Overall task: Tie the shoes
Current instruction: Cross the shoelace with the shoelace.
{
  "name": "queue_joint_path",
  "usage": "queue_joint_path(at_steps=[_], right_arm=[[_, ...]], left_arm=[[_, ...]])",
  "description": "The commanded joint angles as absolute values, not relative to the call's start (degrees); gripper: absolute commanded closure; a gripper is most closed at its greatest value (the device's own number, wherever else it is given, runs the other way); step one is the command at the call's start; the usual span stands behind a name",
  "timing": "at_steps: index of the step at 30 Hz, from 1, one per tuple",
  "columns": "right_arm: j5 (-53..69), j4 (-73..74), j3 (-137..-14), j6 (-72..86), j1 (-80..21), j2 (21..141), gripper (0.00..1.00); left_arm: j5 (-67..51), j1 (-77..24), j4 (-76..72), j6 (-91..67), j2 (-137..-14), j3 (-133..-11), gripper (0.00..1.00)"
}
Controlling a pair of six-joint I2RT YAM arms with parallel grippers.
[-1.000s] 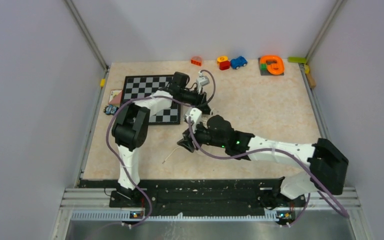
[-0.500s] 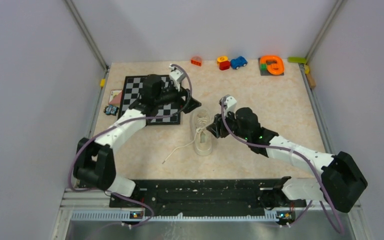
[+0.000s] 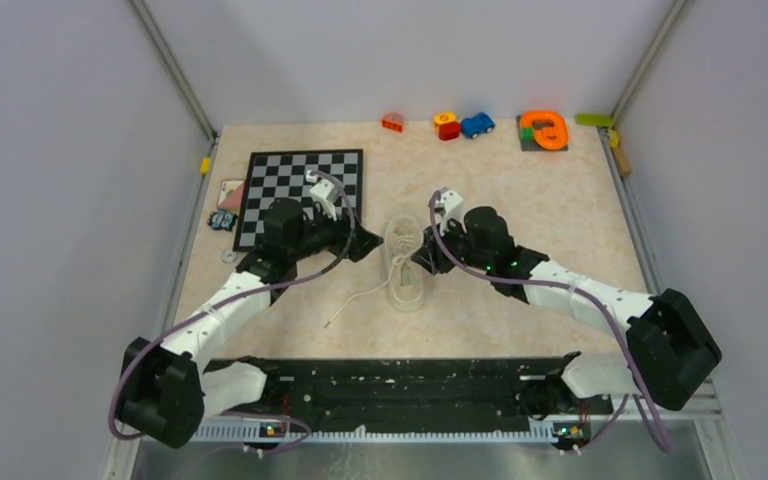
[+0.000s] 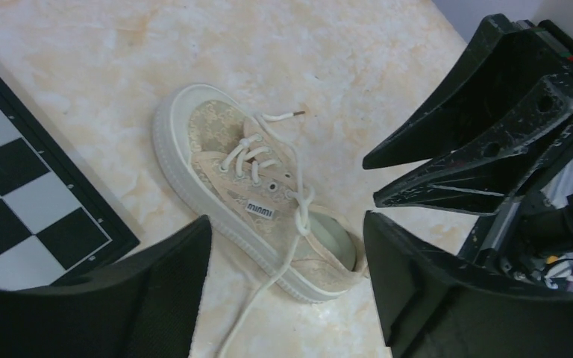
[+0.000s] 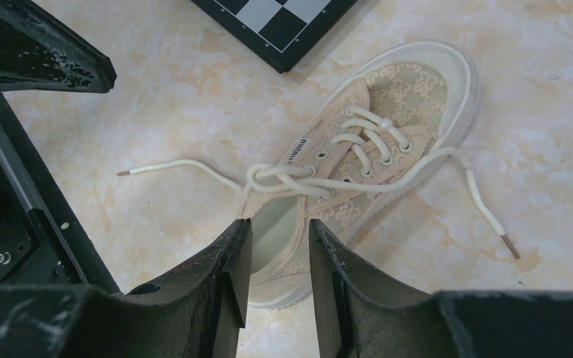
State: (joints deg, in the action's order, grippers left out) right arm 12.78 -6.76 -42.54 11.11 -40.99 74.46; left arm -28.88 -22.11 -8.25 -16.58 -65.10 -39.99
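The cream shoe (image 3: 405,262) lies on the table, toe toward the back, just right of the chessboard (image 3: 300,195). Its white laces cross once over the tongue (image 5: 257,175). One lace trails toward the near left (image 3: 345,305); the other ends beside the toe (image 5: 492,224). My left gripper (image 4: 287,224) hovers at the shoe's left side, jaws wide open and empty. My right gripper (image 5: 278,224) hovers at the shoe's right side near the heel opening, jaws narrowly apart with nothing between them. Both grippers face each other across the shoe (image 4: 257,190).
Small toys line the back edge: a red block (image 3: 393,122), a blue car (image 3: 477,124) and an orange piece (image 3: 543,130). Cards (image 3: 228,192) lie left of the chessboard. The black arm-base rail (image 3: 410,385) runs along the near edge.
Both arms drew off the shoe, uncovering it. The left gripper swung over the chessboard, opened wide and rose at the shoe's left. The right gripper crossed to the shoe's right, its jaws narrowing.
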Motion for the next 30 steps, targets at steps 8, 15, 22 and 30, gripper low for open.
queue_joint_path(at_steps=[8, 15, 22, 30], right_arm=[[14.9, -7.6, -46.5, 7.3, -38.7, 77.0, 0.64], [18.7, -10.0, -46.5, 4.7, -38.0, 78.9, 0.65], [19.0, -13.9, -46.2, 3.8, -37.9, 82.1, 0.66], [17.8, -17.9, -42.9, 6.2, -37.1, 80.1, 0.68]], left_arm=[[-35.3, -23.3, -9.7, -13.5, -75.4, -42.0, 0.44], [-38.2, -25.1, -7.6, -7.9, -81.1, -46.5, 0.42], [-38.6, -26.5, -4.7, -5.4, -85.9, -49.8, 0.44], [-38.7, -27.8, -0.5, -3.4, -89.0, -53.1, 0.48]])
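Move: The lace crossing on the shoe lies about 7 cm to the left hand's right, 3 cm ahead and 12 cm below; from the right hand it is some 6 cm left, 3 cm ahead and 8 cm below. The left lace's end lies on the table about 18 cm left of the crossing and 13 cm nearer the base. The right lace's end is roughly 8 cm ahead of the crossing and 13 cm to its right, and the shoe opening about 4 cm behind it and 2 cm right. The lace crossing is approached from both sides. The left hand sinks some 9 cm and goes about 5 cm right towards it, tipping down and turning clockwise while its wide-open fingers narrow to about half open. The right hand eases a couple of centimetres forward and down over the lace running to the right, its narrow finger gap kept. ##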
